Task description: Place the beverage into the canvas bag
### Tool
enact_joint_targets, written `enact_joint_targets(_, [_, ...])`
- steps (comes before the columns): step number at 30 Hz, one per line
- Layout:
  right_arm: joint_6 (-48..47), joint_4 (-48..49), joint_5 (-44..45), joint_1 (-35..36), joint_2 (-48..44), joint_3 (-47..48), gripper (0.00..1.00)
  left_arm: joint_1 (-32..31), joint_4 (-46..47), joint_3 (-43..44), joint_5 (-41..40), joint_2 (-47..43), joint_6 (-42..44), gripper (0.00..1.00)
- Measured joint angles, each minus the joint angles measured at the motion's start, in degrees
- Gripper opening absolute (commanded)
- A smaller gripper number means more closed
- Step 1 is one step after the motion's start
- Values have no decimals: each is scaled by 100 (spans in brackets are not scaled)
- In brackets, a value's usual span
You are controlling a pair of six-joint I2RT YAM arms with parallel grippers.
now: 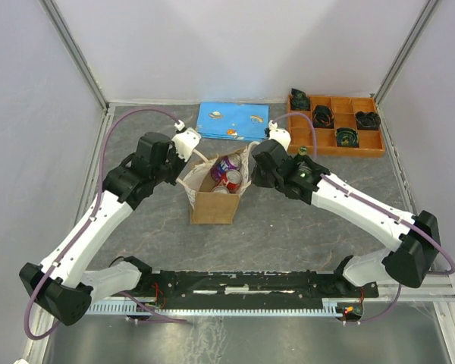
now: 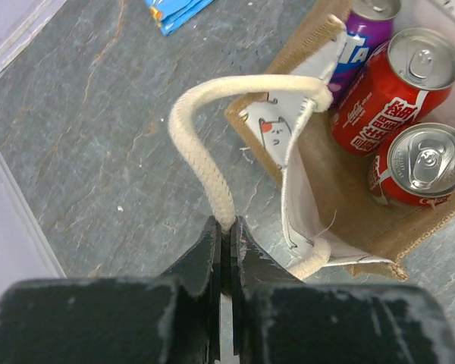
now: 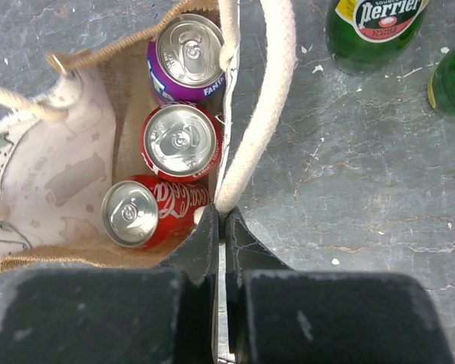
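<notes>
The tan canvas bag stands in the middle of the table, its mouth pulled open. Inside stand a purple Fanta can and two red cola cans, also seen in the left wrist view. My left gripper is shut on the bag's left cream rope handle. My right gripper is shut on the right cream handle. In the top view the left gripper and right gripper flank the bag.
An orange compartment tray with dark parts sits at the back right. A blue packet lies behind the bag. Two green glass bottles stand on the table right of the bag.
</notes>
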Motion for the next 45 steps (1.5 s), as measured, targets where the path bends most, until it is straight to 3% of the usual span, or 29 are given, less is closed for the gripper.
enact_joint_targets(17, [-439,-413,448,321,254,459,1,120,179,-533,-286,-201,0,3])
enact_joint_targets(20, [-426,-490,470,321,271,459,24,120,212,-533,-181,-208,-2,4])
enact_joint_targets(22, [-400,-533,476,321,284,459,40,125,240,-531,-55,-225,-4,16])
enact_joint_targets(25, [-380,-634,533,321,302,459,61,125,260,-529,166,-254,-7,49])
enact_joint_targets(27, [-391,-691,599,321,313,459,67,140,280,-476,356,-282,-24,65])
enact_joint_targets(29, [-413,-782,664,321,321,479,70,162,330,-389,540,-317,-111,74])
enact_joint_targets(35, [-505,-935,815,321,348,743,73,162,542,-175,1110,-398,-400,87])
enact_joint_targets(45, [-671,-1296,1075,251,343,1460,76,162,804,238,1235,-407,-619,89])
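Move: Both my hands are shut on the canvas bag's handles. The bag's middle is about 11 cm to the right of my left hand, nearly level with it and some 12 cm lower; from my right hand it is about 9 cm left, 2 cm ahead and 10 cm down. The purple can inside stands roughly 8 cm left and 6 cm ahead of my right hand, the nearer green bottle some 6 cm right and 8 cm ahead. I lower my left hand about 2 cm while drawing its handle a little outward to the left, my right hand easing up slightly and back down. Then I open both grippers and let go of the handles. My left hand climbs some 9 cm, sliding about 5 cm right towards the bag and rolling its left side down; my right hand rises about 5 cm. ##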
